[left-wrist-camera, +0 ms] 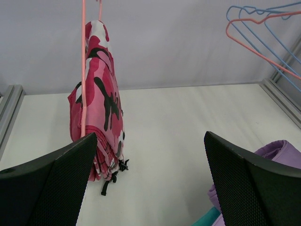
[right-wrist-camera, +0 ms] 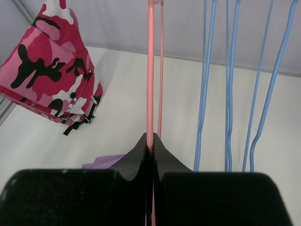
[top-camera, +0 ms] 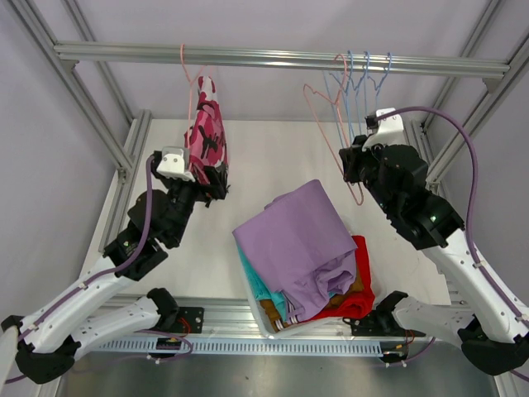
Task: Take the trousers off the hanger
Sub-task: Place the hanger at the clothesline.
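Observation:
The pink camouflage trousers (top-camera: 205, 132) hang folded over a pink wire hanger (left-wrist-camera: 83, 70) on the overhead rail at the left. My left gripper (top-camera: 213, 184) is open beside their lower end; in the left wrist view the trousers (left-wrist-camera: 101, 117) lie just behind the left finger (left-wrist-camera: 51, 188), with nothing between the jaws. My right gripper (top-camera: 349, 169) is shut on the wire of an empty pink hanger (right-wrist-camera: 151, 70) at the right. The lilac trousers (top-camera: 297, 240) lie on top of a pile with teal (top-camera: 258, 285) and red (top-camera: 359, 281) ones.
The pile sits in a white bin (top-camera: 263, 318) at the front centre. Several empty blue hangers (top-camera: 364, 83) hang on the rail (top-camera: 248, 56) beside the pink one. Aluminium frame posts stand along both sides of the white table (top-camera: 273, 157).

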You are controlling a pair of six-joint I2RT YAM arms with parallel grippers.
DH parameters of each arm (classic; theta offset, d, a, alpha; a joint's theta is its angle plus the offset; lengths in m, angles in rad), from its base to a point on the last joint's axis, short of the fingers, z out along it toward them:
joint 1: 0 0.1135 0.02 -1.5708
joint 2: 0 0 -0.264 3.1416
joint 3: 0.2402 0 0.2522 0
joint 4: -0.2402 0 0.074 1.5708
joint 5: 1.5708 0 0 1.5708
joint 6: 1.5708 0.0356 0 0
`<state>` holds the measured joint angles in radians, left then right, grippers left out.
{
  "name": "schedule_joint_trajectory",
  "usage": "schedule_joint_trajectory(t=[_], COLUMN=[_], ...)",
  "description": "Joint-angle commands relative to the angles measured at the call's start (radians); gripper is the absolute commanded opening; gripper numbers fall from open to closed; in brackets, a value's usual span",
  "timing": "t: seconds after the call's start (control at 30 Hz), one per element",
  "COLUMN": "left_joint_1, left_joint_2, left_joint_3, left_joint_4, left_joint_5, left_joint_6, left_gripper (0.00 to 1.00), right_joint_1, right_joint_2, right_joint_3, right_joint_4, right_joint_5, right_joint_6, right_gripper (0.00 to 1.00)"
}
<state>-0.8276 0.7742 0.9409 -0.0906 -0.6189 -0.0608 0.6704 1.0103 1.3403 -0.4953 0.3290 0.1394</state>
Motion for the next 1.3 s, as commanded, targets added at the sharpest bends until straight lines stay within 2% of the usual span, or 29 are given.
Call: schedule_joint_trajectory(t=[0.0,0.27,0.53,0.7,0.87,0.9,0.93,1.0,1.13,1.27], left_joint_1=[0.021,0.033,0.042,0.050,0.054,0.056,0.056,0.056,0.056,0.058], left_joint_2=[-0.010,-0.010,-0.010,-0.009,-0.006,-0.006,-0.004,-0.006,-0.006,-0.009], left_joint_3=[0.015,0.019,0.022,0.025,0.025,0.024,0.027,0.025,0.027,0.027], left_joint_4=[0.012,0.002,-0.003,-0.006,-0.008,-0.011,-0.012,-0.014,-0.014,-0.015], left_joint_5=[0.027,0.047,0.056,0.062,0.074,0.074,0.074,0.076,0.081,0.074], left_joint_6=[-0.025,-0.037,-0.047,-0.051,-0.057,-0.057,-0.059,-0.060,-0.062,-0.063], left_gripper=[0.99,0.99,0.99,0.99,1.00,1.00,0.99,0.99,0.99,1.00], right_joint_1=[-0.005,-0.069,-0.152,-0.173,-0.173,-0.175,-0.175,-0.175,-0.173,-0.173], right_joint_2=[0.031,0.108,0.214,0.270,0.255,0.246,0.240,0.226,0.162,0.096], right_joint_3=[0.074,0.128,0.160,0.132,0.036,0.010,-0.001,-0.026,-0.098,-0.135], right_joint_4=[0.073,0.112,0.144,0.153,0.195,0.198,0.198,0.204,0.216,0.204], right_joint_5=[0.048,0.033,-0.053,-0.102,-0.111,-0.111,-0.113,-0.122,-0.136,-0.140], right_joint_6=[-0.049,-0.067,-0.051,-0.028,0.000,0.012,0.019,0.029,0.054,0.068], right_gripper=[0.00,0.00,0.00,0.00,0.01,0.06,0.18,0.22,0.50,0.65])
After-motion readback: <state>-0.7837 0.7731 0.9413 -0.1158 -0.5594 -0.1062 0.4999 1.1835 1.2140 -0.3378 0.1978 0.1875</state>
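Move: The empty pink hanger is already pinched in the right fingers. Its place is the clothesline just left of the blue hangers: some 18 cm ahead of the right hand, about 2 cm left and 20 cm above. The middle blue hanger hangs 18 cm ahead, 5 cm right and 8 cm up. The purple trousers lie about 10 cm back, 10 cm left and 35 cm below. From the left hand, that bar spot is about 20 cm ahead, 31 cm right and 22 cm up. Carry the pink hanger forward with the right hand about 9 cm towards the clothesline, rising slightly at first, then sink some 8 cm to set its hook on the bar left of the blue hangers. Tip the fingers downward about 10 degrees while lowering, open them well past halfway to let go of the wire, and ease back a couple of centimetres. ##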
